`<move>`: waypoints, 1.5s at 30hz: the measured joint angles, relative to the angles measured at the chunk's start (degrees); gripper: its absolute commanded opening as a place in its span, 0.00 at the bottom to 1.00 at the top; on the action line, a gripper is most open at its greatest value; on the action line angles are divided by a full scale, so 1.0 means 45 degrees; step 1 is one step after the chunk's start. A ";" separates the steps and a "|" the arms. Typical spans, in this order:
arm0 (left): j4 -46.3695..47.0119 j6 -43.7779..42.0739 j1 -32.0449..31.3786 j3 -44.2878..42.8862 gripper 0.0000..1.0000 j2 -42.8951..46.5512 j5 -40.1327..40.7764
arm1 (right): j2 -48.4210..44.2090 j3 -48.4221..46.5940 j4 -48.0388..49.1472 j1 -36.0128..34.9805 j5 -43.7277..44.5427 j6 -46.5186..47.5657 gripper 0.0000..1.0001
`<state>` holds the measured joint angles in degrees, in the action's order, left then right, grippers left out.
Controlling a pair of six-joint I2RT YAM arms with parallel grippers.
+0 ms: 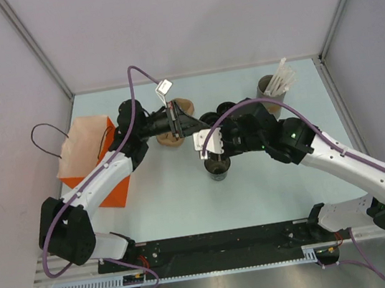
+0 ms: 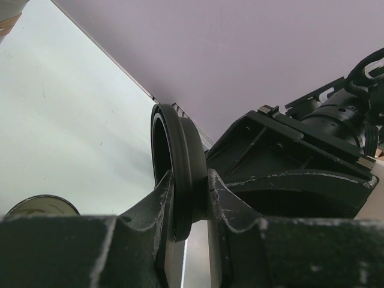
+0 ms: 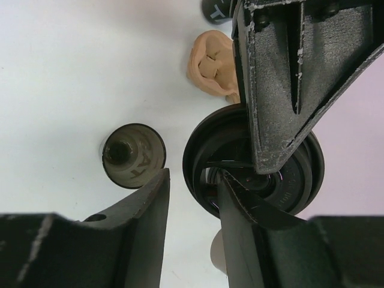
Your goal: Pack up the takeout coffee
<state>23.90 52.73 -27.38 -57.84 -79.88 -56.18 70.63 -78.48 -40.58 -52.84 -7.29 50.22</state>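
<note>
A small black takeout coffee cup (image 1: 218, 168) (image 3: 133, 156) stands on the table with its top open and no lid on it. My left gripper (image 1: 187, 126) (image 2: 199, 195) is shut on a black round lid (image 2: 177, 162) (image 3: 207, 159), held on edge above the table. My right gripper (image 1: 210, 148) (image 3: 193, 198) hovers high above the cup, next to the left one. Its jaws are partly apart with bare table showing between them. The lid's rim lies against the inner side of its right finger (image 3: 240, 228). The cup sits just outside its left finger (image 3: 144, 222).
An orange paper bag (image 1: 87, 158) stands open at the left. The brown pulp carrier (image 1: 170, 140) (image 3: 210, 69) lies behind the grippers, partly under the left arm. A grey-brown cylinder of white sticks (image 1: 272, 88) is at the back right. Another black cup (image 3: 217, 8) stands near the carrier.
</note>
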 measured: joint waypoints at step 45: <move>-0.3823 -0.3915 0.2390 -0.3463 1.00 -0.0743 -0.0437 | -0.1253 0.0379 -0.1025 0.0277 0.0515 0.0277 0.00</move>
<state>6.70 35.11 -16.62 -73.43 -83.22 -58.15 64.99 -76.77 -45.19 -51.59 -4.97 51.46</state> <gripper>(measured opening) 0.996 0.118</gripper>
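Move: The black lid hangs in the left hand's closed fingers, its middle about 1 cm ahead and 1 cm right of that hand point. From the right hand, whose half-open fingers straddle the near rim, the lid's middle is roughly 3 cm ahead and 1 cm left. The clear cup stands about level with the right hand and some 24 cm below, the lid stack 22 cm ahead and 7 cm right, the carrier 22 cm ahead and 12 cm left. The right fingers close on the lid's near rim and pinch it, that hand edging about 1 cm forward while the left holds still. Only then does the left hand let go, opening wide and leaving forward and left by about 9 cm, rising late with its fingers turning counter-clockwise; the right carries the lid some 4 cm right. ##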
